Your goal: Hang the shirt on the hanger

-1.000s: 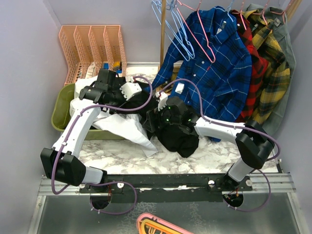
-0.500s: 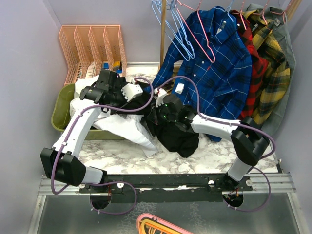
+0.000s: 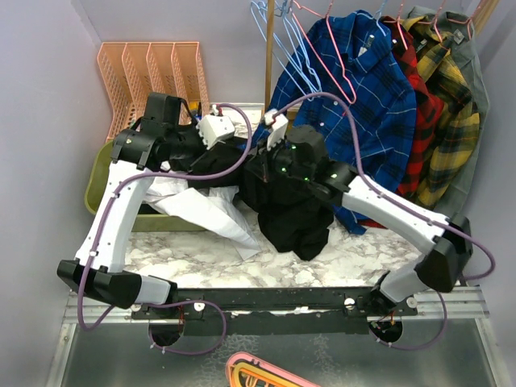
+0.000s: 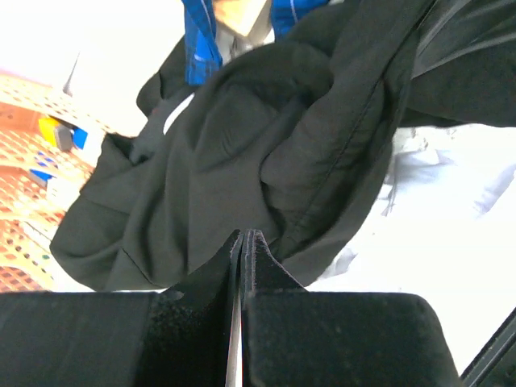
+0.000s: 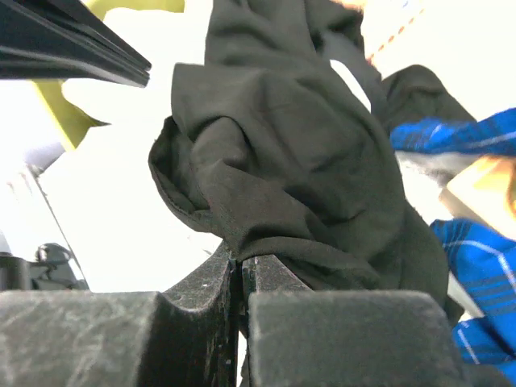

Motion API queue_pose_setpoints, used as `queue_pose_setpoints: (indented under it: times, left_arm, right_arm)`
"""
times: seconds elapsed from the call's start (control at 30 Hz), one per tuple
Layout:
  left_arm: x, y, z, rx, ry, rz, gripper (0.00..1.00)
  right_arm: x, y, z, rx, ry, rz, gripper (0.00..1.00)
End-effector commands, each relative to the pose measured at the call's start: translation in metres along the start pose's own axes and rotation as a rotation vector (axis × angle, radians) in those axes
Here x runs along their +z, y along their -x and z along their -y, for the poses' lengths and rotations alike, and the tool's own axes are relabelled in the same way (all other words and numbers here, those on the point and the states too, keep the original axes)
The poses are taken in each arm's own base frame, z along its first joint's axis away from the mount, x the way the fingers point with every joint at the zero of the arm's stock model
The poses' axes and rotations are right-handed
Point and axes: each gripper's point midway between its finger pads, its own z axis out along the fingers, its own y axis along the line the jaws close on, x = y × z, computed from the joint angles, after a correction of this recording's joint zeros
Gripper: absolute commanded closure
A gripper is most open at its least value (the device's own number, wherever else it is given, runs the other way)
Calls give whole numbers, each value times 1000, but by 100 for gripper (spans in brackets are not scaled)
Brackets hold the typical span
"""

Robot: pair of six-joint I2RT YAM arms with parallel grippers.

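Note:
The black shirt [image 3: 290,214] hangs bunched between my two grippers, its lower part draping onto the marble table. My left gripper [image 3: 228,139] is shut on one fold of it; in the left wrist view the shirt [image 4: 266,153] spreads beyond the closed fingertips [image 4: 260,250]. My right gripper [image 3: 264,143] is shut on another fold; in the right wrist view the shirt [image 5: 298,161] bulges just past the fingertips [image 5: 270,270]. The pink hanger [image 3: 326,60] hangs on the back rail, in front of the blue plaid shirt, above and to the right of both grippers.
A green bin [image 3: 97,185] holds a white garment [image 3: 205,214] at the left. Orange racks [image 3: 153,72] stand at the back left. Light blue hangers [image 3: 278,48], a wooden pole [image 3: 268,64], a blue plaid shirt [image 3: 367,113] and red and yellow plaid shirts [image 3: 439,105] hang at the back.
Both arms have risen and moved toward the back, lifting the upper part of the black shirt off the table. Both grippers stay shut on it.

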Motion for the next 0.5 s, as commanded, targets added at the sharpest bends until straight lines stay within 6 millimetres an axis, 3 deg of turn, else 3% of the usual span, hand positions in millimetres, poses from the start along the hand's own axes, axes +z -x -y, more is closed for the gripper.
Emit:
queue_pose_setpoints:
  times: [0.0,0.1,0.2,0.3,0.47]
  left_arm:
    - [-20,24,18,23,-68,83,100]
    - [-14,12,19,30,-69,44,100]
    - [-14,-2,16,59,-32,-2,51]
    - [-17,-15,11,115,8,-51,48]
    - [-18,-43,40,275,-146,-116,50]
  right_arm:
    - [-43,39,-21,-61,59,39,99]
    - [-60,53,-31,-74,92,53,99]
    - [-72,57,-29,-101,70,38,99]
    - [-80,45,-13,-129,9,-3,99]
    - [-82,21,6,-135,-35,-63,99]
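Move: The left hand is empty and shut. The loose near edge of the black shirt lies about 3 cm ahead of it, 4 cm right and 3 cm below. White cloth sits some 4 cm back, 2 cm left and 13 cm below; the green bin is 17 cm left, level with it and 16 cm below. The right fingers already hold the black shirt; that loose edge lies about 8 cm to their left, straight across and 2 cm lower. Keeping its pinch on the black shirt, the right hand lifts its fold about 9 cm, then eases down 2 cm while drawing back and off to the right, some 4 cm sideways in all. The left hand rises slightly, opens its fingers to about half, then sinks roughly 4 cm and draws back a little towards the shirt's loose edge, which comes close between its tips. ##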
